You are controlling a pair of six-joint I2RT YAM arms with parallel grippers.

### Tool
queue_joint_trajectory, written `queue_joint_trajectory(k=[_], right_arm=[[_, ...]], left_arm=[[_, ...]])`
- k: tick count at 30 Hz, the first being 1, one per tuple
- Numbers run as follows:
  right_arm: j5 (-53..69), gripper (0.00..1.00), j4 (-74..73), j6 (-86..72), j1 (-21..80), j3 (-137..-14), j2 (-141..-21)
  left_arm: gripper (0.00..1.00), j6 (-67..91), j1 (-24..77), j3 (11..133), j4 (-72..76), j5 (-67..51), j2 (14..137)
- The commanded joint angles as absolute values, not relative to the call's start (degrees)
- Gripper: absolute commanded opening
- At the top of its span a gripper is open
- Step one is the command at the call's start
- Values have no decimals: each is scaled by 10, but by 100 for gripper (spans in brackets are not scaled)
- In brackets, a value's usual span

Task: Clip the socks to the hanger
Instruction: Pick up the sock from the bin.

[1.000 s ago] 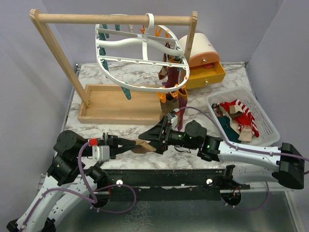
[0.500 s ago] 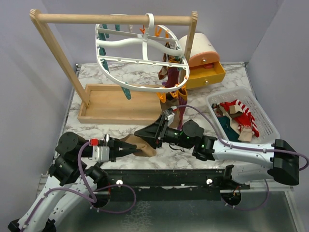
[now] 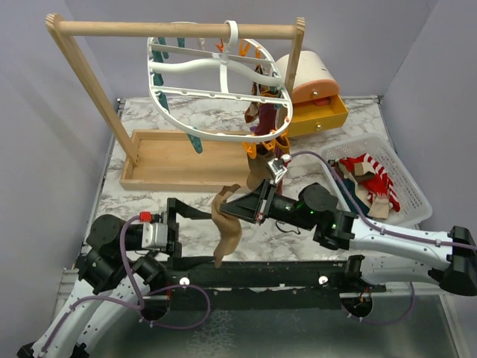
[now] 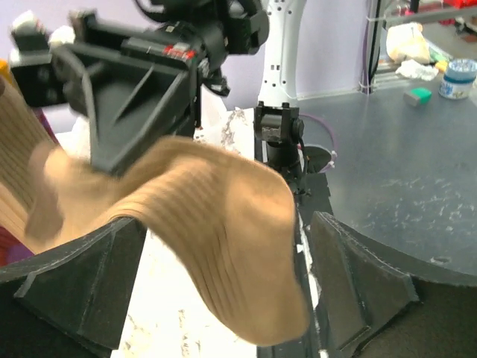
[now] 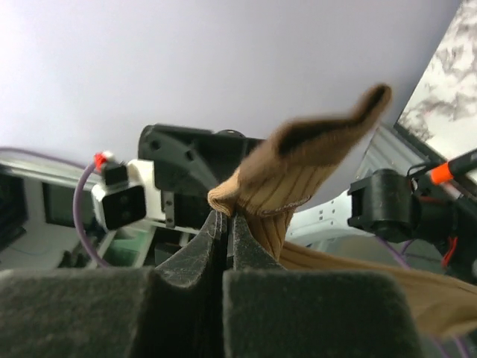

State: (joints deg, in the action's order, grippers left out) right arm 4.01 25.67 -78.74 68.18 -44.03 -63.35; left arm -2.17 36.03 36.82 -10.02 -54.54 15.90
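A tan ribbed sock (image 3: 226, 233) hangs from my right gripper (image 3: 224, 206), which is shut on its cuff above the table's front edge. In the right wrist view the gripper (image 5: 225, 216) pinches the folded cuff of that sock (image 5: 298, 175). My left gripper (image 3: 200, 231) stands open just left of it. In the left wrist view the sock (image 4: 223, 239) droops between the wide-apart fingers (image 4: 82, 280) without being gripped. The white oval hanger (image 3: 173, 113) hangs from the wooden bar, with maroon and argyle socks (image 3: 265, 123) clipped at its right side.
A wooden rack (image 3: 171, 30) with a tray base (image 3: 175, 160) stands at the back left. A white slatted basket (image 3: 410, 183) at the right holds striped, tan and teal socks (image 3: 369, 175). An orange drawer box (image 3: 320, 112) sits behind the hanger.
My right gripper has shut on the sock's cuff and lifted it up and back. My left gripper has opened and let the sock go; the sock now dangles from the right gripper.
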Motion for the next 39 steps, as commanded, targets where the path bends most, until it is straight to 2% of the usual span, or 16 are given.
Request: queue_joint_trajectory(k=[1, 8, 14, 16, 20, 26, 28, 32, 39], right_arm=[[52, 1, 152, -623, 686, -481, -583], [137, 1, 4, -354, 686, -563, -563], [159, 1, -18, -133, 686, -511, -477], [164, 1, -15, -100, 686, -499, -458], [169, 0, 9, -94, 686, -489, -454], [149, 0, 115, -113, 686, -437, -427], [147, 0, 132, -116, 686, -431, -429], [144, 0, 171, -124, 686, -422, -432], [147, 0, 216, -137, 686, -415, -433]], left_arm=[[99, 77, 359, 359, -120, -486, 122], [99, 229, 359, 352, -83, -385, 112], [99, 362, 360, 373, -41, -360, 218], [99, 409, 360, 372, -13, -372, 250], [99, 509, 360, 317, 143, -397, 260], [98, 539, 360, 296, 201, -366, 252], [91, 559, 360, 291, 238, -359, 252], [62, 576, 360, 286, 264, -342, 256], [57, 578, 360, 275, 265, -346, 270]])
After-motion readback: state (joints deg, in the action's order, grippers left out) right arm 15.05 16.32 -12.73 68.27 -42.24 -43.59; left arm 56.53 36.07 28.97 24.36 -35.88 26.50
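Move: Pinched at its edge by the shut right fingers, the sock has its middle about 3 cm ahead, 5 cm right of the open left hand and nearly level with it; from the right hand that middle is some 4 cm back and 3 cm below. The already clipped brown sock hangs about 15 cm ahead and 13 cm right of the left hand, and the wooden tray lies roughly 22 cm ahead, 3 cm left and 22 cm lower. Carrying the sock some 7 cm right and 3 cm back, the right hand keeps its pinch and rolls nearly 70 degrees about its finger line, ending a little higher. The open left hand eases left, then reaches about 5 cm forward and slightly right, rolling some 50 degrees, and finally rises 5 cm with fingertips tipping up and closing partway around the sock's cuff. ##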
